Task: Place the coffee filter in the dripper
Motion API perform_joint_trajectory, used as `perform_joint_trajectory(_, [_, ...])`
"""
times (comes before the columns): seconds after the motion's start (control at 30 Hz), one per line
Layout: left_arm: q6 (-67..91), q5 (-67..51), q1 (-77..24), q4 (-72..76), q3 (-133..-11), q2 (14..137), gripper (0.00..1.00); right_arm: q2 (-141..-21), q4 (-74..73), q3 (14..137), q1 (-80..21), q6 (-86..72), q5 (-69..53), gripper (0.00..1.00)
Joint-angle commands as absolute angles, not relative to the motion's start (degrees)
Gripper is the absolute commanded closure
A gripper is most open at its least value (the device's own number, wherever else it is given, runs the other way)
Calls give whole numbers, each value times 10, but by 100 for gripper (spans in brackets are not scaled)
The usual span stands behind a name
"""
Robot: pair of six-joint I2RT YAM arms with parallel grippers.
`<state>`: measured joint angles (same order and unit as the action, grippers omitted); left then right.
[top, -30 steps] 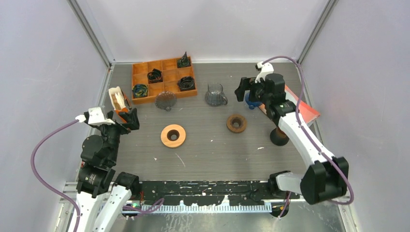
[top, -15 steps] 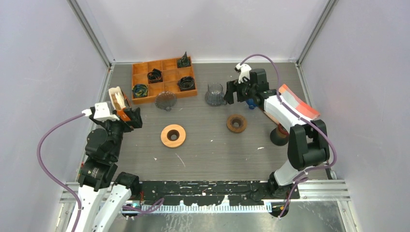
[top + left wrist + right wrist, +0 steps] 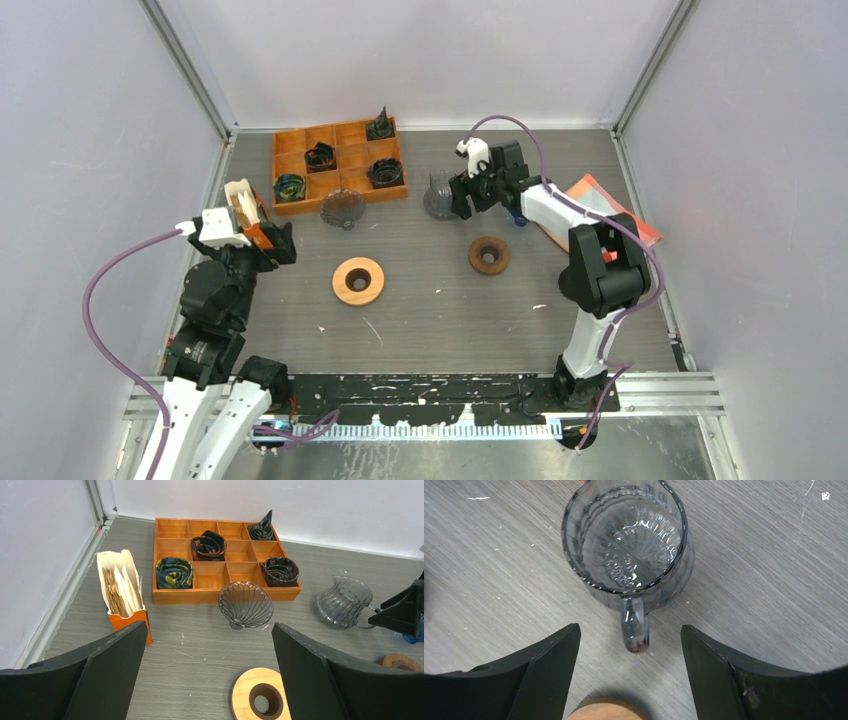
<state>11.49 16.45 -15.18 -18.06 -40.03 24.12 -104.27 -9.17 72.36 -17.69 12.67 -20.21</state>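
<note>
Brown paper coffee filters stand in an orange and white box (image 3: 243, 207) (image 3: 120, 585) at the table's left edge. The glass shell-ribbed dripper (image 3: 342, 208) (image 3: 245, 604) sits in front of the orange tray. My left gripper (image 3: 270, 245) (image 3: 208, 630) is open and holds nothing, just right of the filter box and short of the dripper. My right gripper (image 3: 462, 192) (image 3: 629, 630) is open at a glass jug (image 3: 441, 196) (image 3: 626, 542). The jug's handle (image 3: 634, 627) lies between its jaws with a gap on each side.
An orange compartment tray (image 3: 352, 150) (image 3: 227, 547) holds dark rolled items. A light wooden ring (image 3: 358, 281) (image 3: 260, 697) and a dark wooden ring (image 3: 489, 254) lie mid-table. A blue object (image 3: 517, 213) and a red and white packet (image 3: 610, 205) sit at the right.
My right arm has swung left from the blue object to the glass jug's handle. My left gripper has shifted slightly right and stays open.
</note>
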Motion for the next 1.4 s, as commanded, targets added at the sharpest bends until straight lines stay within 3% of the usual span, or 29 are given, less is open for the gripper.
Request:
perform_joint_trajectory(0.0, [106, 158, -148, -165, -414, 247, 1, -1062, -92, 770, -181, 181, -192, 22])
perform_joint_trajectory(0.53, [102, 157, -148, -164, -413, 256, 1, -1141, -178, 854, -191, 261, -185, 44])
perform_joint_trajectory(1.07, [102, 153, -148, -160, -410, 246, 1, -1155, -287, 913, -216, 357, -203, 86])
perform_joint_trajectory(1.37, [103, 150, -148, -160, -410, 239, 1, -1134, -342, 903, -248, 429, -270, 93])
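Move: The glass jug's middle lies from the right hand about 5 cm ahead, 6 cm left and 5 cm below, its handle turned towards that hand. From the hand, the dark wooden ring is some 8 cm back and 5 cm right, and the blue dripper about 3 cm ahead and 12 cm right. From the left hand, the jug is roughly 25 cm ahead, 33 cm right and 24 cm below. The right hand sinks about 4 cm, pinches the jug's handle, then draws it back-left while turning counter-clockwise. ##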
